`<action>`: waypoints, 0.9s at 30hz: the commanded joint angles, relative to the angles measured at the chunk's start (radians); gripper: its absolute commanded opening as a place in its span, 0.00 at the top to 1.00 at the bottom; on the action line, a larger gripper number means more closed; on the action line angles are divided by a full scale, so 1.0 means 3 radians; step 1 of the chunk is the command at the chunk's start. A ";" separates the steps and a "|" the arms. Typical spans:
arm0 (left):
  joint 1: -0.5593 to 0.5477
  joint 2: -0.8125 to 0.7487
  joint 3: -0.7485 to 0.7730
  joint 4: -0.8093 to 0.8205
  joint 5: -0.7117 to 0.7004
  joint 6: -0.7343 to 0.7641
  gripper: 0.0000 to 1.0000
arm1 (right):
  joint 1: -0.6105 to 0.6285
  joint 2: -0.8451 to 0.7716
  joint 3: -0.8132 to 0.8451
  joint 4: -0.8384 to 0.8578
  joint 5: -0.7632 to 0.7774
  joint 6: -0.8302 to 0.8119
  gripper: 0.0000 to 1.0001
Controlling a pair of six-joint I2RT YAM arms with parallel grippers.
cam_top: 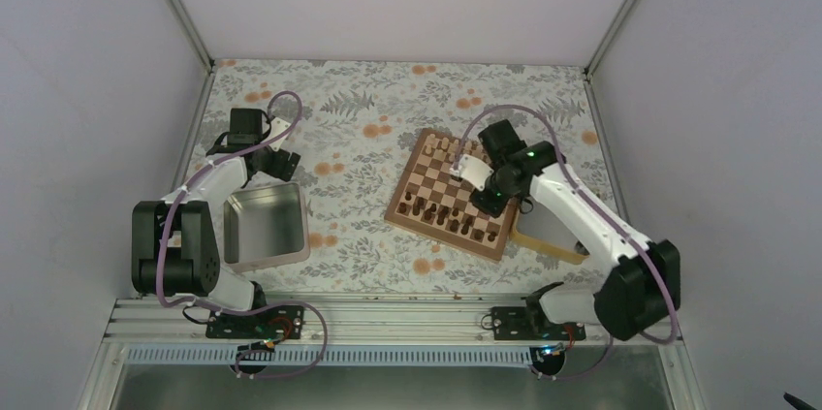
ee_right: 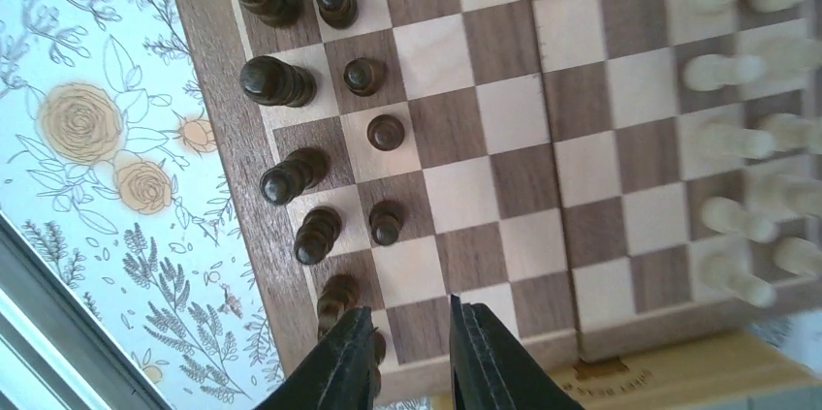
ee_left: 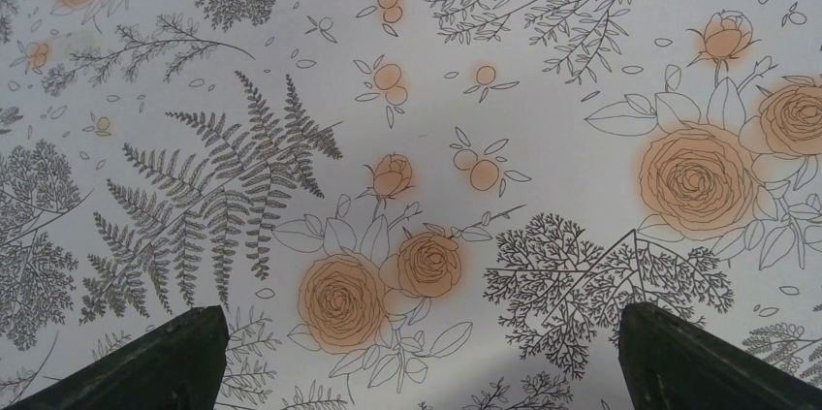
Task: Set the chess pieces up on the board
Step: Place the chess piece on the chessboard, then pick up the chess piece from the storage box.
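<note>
The board [cam_top: 426, 187] lies right of the table's middle. Dark brown chess pieces [cam_top: 448, 218] stand in two rows along its near edge, and pale pieces stand along its far edge. In the right wrist view the dark pieces [ee_right: 276, 80] line the left side of the board [ee_right: 504, 153]. My right gripper [ee_right: 412, 337] hangs over the board's corner squares, slightly open with nothing between its jaws. One dark piece [ee_right: 337, 296] stands just beside its left finger. It also shows in the top view [cam_top: 488, 199]. My left gripper [ee_left: 426, 362] is wide open and empty over the flowered cloth.
A grey metal tin [cam_top: 264, 226] sits at the near left, just below my left gripper [cam_top: 281, 164]. A yellow tin lies under my right arm by the board's near right corner and shows in the right wrist view [ee_right: 679, 371]. Walls enclose the table.
</note>
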 commanded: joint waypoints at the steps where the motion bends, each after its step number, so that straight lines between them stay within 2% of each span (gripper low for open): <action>1: 0.0011 -0.0088 0.0084 -0.0029 0.0020 -0.0021 0.00 | -0.0160 -0.0301 0.0109 -0.0306 0.0111 0.0056 0.77; 5: 0.0008 -0.0078 0.0085 -0.0017 0.0027 -0.0015 0.00 | -0.0728 -0.0577 -0.0086 -0.0393 0.0430 -0.0064 0.74; 9: 0.0008 -0.0029 0.0106 -0.0033 0.0054 -0.0015 0.00 | -0.1409 -0.0669 -0.0379 -0.0205 0.0856 -0.0175 0.73; 13: -0.0004 -0.0004 0.0117 -0.0040 0.0055 -0.0015 0.00 | -0.1820 -0.0616 -0.0612 0.0083 0.1021 -0.0250 0.72; 20: -0.0002 0.0022 0.0084 -0.0026 0.0013 -0.0010 0.00 | -0.2499 -0.0321 -0.0832 0.0675 0.1003 -0.0573 0.72; 27: -0.0002 0.0044 0.0069 -0.0019 -0.0015 -0.0005 0.00 | -0.2974 0.0025 -0.0848 0.0951 0.0796 -0.0879 0.73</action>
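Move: The last dark chess pieces in the right-hand tray lie about 28 cm to the right hand's right, some 8 cm back and 10 cm below. The tray's middle is roughly 21 cm to the right and 1 cm back; the chessboard's middle is about 6 cm ahead and 4 cm left, both around 11 cm down. The pawn just set down stands 1 cm back, level sideways. From the left hand those pieces lie roughly 76 cm right, 22 cm back and 7 cm lower. Heading for the last dark pieces in the right-hand tray, the empty right hand sweeps about 26 cm right, off the chessboard and over the tray. It first climbs some 3 cm, then sinks to end well below its starting height. The wrist turns some 40 degrees clockwise as the fingertips swing rightward; the fingers stay slightly open and touch nothing at the end. ##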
